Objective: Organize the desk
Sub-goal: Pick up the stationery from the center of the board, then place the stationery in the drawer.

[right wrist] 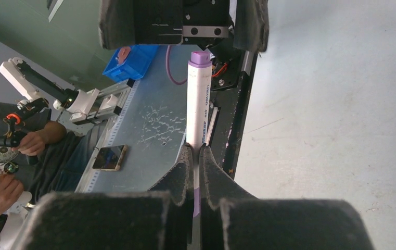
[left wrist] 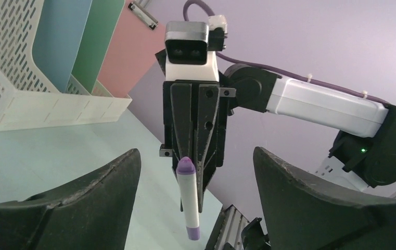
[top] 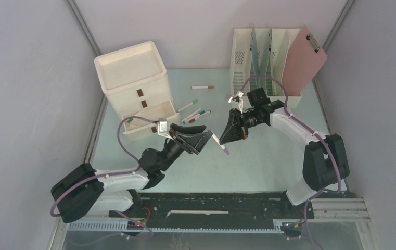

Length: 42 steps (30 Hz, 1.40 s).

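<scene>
My right gripper (top: 221, 141) is shut on a white marker with purple ends (top: 225, 149), held in the air above the mint-green desk (top: 268, 161). In the right wrist view the pads (right wrist: 185, 161) pinch the middle of the marker (right wrist: 198, 104). One purple end points into my left gripper (right wrist: 182, 44). The left gripper (left wrist: 195, 152) is open, its two black fingers (left wrist: 107, 187) standing wide on either side of the marker (left wrist: 189, 198) without touching it.
A cream drawer unit (top: 133, 78) stands at the back left with its bottom drawer (top: 143, 125) pulled out. Loose markers (top: 195, 115) (top: 202, 87) lie beside it. A cream file rack (top: 263, 57) and a pink clipboard (top: 304, 60) stand at the back right.
</scene>
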Tool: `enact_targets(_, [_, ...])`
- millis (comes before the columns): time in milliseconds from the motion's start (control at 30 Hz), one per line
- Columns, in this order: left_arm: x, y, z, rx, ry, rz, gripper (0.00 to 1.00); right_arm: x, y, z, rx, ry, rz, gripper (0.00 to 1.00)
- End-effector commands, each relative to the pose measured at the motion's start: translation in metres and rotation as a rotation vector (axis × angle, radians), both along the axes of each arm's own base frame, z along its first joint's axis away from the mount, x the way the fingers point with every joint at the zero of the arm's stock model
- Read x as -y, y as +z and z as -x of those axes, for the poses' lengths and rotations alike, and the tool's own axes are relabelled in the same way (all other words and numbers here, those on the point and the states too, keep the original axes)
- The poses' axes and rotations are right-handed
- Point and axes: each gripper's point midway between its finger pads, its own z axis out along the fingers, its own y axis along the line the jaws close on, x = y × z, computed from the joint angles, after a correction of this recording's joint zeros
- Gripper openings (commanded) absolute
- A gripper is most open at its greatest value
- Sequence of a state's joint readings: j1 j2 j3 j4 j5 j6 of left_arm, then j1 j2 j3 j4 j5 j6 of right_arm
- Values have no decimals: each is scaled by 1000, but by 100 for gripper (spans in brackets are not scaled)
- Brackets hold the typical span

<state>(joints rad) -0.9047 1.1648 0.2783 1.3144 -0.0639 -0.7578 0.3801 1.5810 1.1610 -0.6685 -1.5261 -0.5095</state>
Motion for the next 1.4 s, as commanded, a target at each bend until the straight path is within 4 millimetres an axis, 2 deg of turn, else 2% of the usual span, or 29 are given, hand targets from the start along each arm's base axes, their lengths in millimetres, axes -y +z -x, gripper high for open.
enact_targets(0, [7,14,-9,25,26,42,82,-1,17,4,42,22,-45,0])
enact_targets(167, [19,8,-13,0,-3,36,67,-3,14,5,36,27,-40,0])
enact_targets(333, [25,6,-8,-11,-38,35,48,-2,14,4,45,22,-36,0])
enact_targets(433, [27,2,-6,-18,-47,27,41,-2,14,3,49,15,-32,0])
enact_targets(667, [36,-7,-4,-31,-87,6,3,-2,9,1,50,8,-17,0])
enact_targets(700, [36,-7,-4,-32,-84,6,0,-2,8,0,52,5,-12,0])
enact_targets(833, [29,-12,-9,-62,-48,19,0,-2,4,-2,67,-7,10,2])
enact_targets(967, [14,-13,-13,-88,8,43,0,0,1,-4,92,-31,44,38])
enact_targets(1033, [5,-17,-16,-105,41,52,0,0,1,-4,110,-41,59,52])
enact_targets(1167, [-17,-25,-26,-161,85,88,0,2,-1,-6,133,-56,78,59])
enact_targets(1367, [-63,-44,-53,-274,150,162,0,3,-5,-8,162,-67,98,60])
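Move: The purple-capped marker hangs slantwise in the right hand's shut fingers, its middle practically at that hand's point. From the left hand's open fingers, that middle lies about 6 cm right, 3 cm back and 5 cm lower. The red marker lies on the table some 18 cm ahead of the left hand, straight in line and 26 cm below; the open drawer stands about 22 cm to its left, 16 cm ahead and 22 cm below. Left hand slips 3 cm right, pinches the marker's upper end and, once right opens, carries it 6 cm left, sinking. ##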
